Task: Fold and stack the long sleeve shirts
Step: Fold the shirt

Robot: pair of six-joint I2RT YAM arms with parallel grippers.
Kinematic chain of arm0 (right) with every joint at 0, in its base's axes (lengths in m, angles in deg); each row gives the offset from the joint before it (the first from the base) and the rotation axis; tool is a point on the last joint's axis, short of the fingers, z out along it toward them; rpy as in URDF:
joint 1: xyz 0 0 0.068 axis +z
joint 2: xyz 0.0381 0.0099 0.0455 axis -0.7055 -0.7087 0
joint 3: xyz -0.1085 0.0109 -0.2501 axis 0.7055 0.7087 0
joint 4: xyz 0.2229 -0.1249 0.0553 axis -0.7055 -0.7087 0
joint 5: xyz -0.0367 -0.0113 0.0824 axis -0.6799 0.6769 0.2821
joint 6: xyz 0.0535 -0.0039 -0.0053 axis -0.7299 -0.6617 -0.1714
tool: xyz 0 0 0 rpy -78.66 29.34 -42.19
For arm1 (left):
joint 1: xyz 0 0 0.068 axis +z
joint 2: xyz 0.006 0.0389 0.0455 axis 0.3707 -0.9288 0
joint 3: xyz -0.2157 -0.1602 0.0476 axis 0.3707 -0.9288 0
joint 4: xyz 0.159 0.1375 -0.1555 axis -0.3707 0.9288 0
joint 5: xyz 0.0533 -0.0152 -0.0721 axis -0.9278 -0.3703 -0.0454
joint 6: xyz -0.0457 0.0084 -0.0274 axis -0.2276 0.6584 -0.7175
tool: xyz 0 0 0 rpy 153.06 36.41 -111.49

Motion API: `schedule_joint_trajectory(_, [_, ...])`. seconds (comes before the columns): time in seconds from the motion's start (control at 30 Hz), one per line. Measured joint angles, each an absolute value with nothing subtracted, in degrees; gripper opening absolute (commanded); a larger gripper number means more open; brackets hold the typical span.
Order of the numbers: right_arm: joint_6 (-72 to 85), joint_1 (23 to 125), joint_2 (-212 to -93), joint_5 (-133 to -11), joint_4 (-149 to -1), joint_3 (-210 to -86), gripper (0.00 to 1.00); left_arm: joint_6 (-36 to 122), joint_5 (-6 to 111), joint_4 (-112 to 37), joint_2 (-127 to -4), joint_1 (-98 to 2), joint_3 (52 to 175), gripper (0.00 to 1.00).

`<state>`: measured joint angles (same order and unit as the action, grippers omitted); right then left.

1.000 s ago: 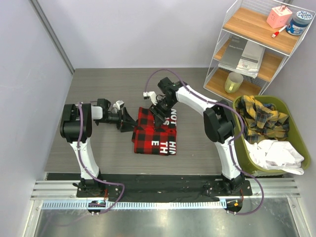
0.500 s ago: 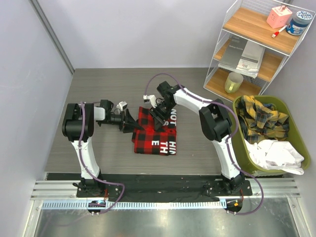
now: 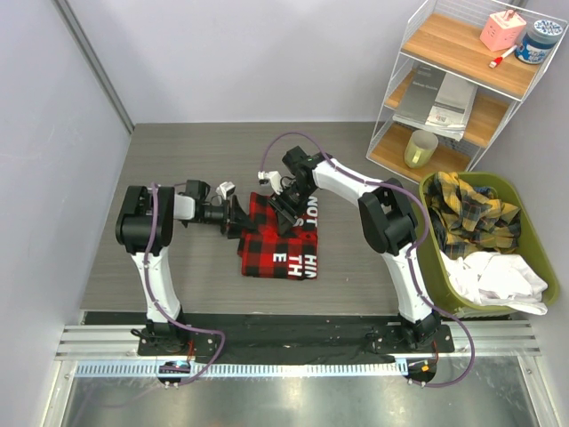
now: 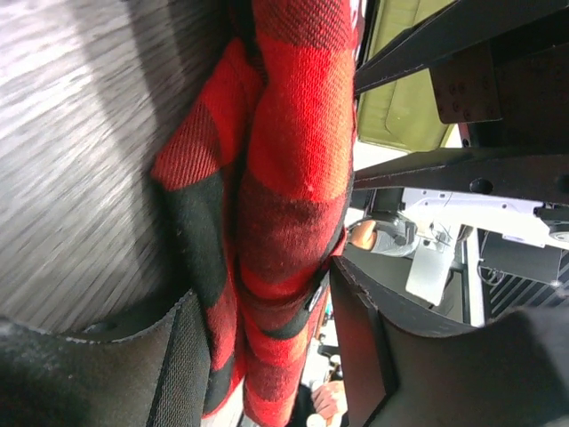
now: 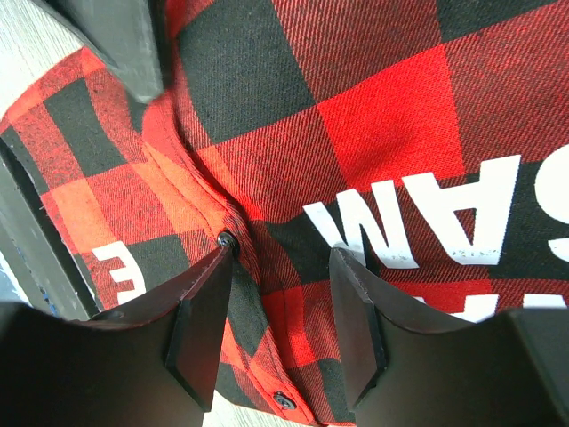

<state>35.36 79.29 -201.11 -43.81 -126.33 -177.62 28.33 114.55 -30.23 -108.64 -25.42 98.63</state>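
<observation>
A red-and-black check long sleeve shirt (image 3: 276,249) with white lettering lies folded on the table's middle. My left gripper (image 3: 238,218) is at its left edge. In the left wrist view the shirt's thick folded edge (image 4: 293,133) runs between the fingers of the left gripper (image 4: 262,285), whose jaws stand open around it. My right gripper (image 3: 284,212) is down on the shirt's far part. In the right wrist view it (image 5: 283,253) stands open, its fingertips on the flat cloth (image 5: 373,116) beside a button placket and the white letters.
A green basket (image 3: 433,253) at the right holds a yellow plaid garment (image 3: 467,213) and a white one (image 3: 493,276). A wire shelf unit (image 3: 453,80) with a cup (image 3: 420,149) stands at the back right. Grey walls close the left and back.
My left gripper has slid right, up to the shirt's left edge. The right gripper shifted slightly on the shirt's far part and then stayed there.
</observation>
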Motion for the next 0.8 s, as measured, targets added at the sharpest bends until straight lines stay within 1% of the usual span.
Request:
schedule_joint_trajectory(0.03, [35.36, 79.29, -201.11, -43.81, -126.33, -177.62, 0.53, 27.68, 114.33, -31.06, -108.64, -25.66, 98.43, 0.46])
schedule_joint_trajectory(0.07, [35.36, 79.29, -201.11, -43.83, -126.33, -177.62, 0.54, 26.83, 114.2, -32.13, -108.71, -25.92, 98.06, 0.37])
schedule_joint_trajectory(0.13, [35.39, 79.29, -201.13, -43.83, -126.33, -177.62, 0.54, 25.34, 113.52, -33.95, -108.8, -26.4, 97.39, 0.28])
schedule_joint_trajectory(0.17, [35.39, 79.29, -201.13, -43.83, -126.33, -177.62, 0.53, 24.64, 113.02, -34.62, -108.86, -26.6, 97.04, 0.22])
schedule_joint_trajectory(0.23, [35.39, 79.29, -201.13, -43.85, -126.35, -177.62, 0.56, 23.68, 111.88, -35.72, -108.93, -26.73, 96.34, 0.13])
schedule_joint_trajectory(0.27, [35.41, 79.26, -201.13, -43.87, -126.37, -177.62, 0.58, 23.46, 111.36, -35.98, -108.82, -26.71, 96.25, 0.01])
schedule_joint_trajectory(0.3, [35.39, 79.24, -201.13, -43.92, -126.37, -177.62, 0.66, 23.33, 110.88, -36.02, -108.71, -26.71, 96.27, 0.0])
schedule_joint_trajectory(0.37, [35.17, 78.87, -201.13, -43.76, -126.63, -177.66, 0.76, 23.22, 109.2, -34.06, -108.03, -26.49, 96.64, 0.0])
schedule_joint_trajectory(0.4, [34.99, 78.76, -201.13, -43.52, -126.96, -177.77, 0.83, 24.07, 107.97, -31.08, -107.55, -26.49, 97.49, 0.0])
schedule_joint_trajectory(0.5, [34.1, 78.06, -201.11, -42.96, -127.14, -178.39, 0.94, 29.38, 101.57, -17.51, -107.0, -26.55, 104.16, 0.0])
schedule_joint_trajectory(0.67, [33.61, 73.78, -199.6, -43.17, -127.36, -178.58, 0.97, 42.34, 85.55, 7.23, -106.96, -26.01, 122.74, 0.0])
schedule_joint_trajectory(0.8, [33.46, 69.08, -198.62, -44.57, -128.75, -178.54, 0.98, 51.66, 70.2, 21.26, -106.74, -24.24, 138.04, 0.0])
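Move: The shirt's left edge already lies between the left gripper's open fingers, 1 cm or less to the right and level with it. The shirt's middle is about 10 cm to the left gripper's right, 5 cm back and 1 cm lower. From the right gripper, over the cloth, that left edge is about 11 cm left, neither ahead nor back and roughly 1 cm lower; the shirt's middle is about 2 cm left, 4 cm back and 2 cm lower. Close the left gripper on the shirt's left edge, sinking about a centimetre as it pinches. Then pull the shirt left and forward with a rising sweep, some 10 cm left, rolling the hand's left side up about 45 degrees. As the pull starts, open the right gripper wide and draw it right and forward, slightly up, off the cloth. ##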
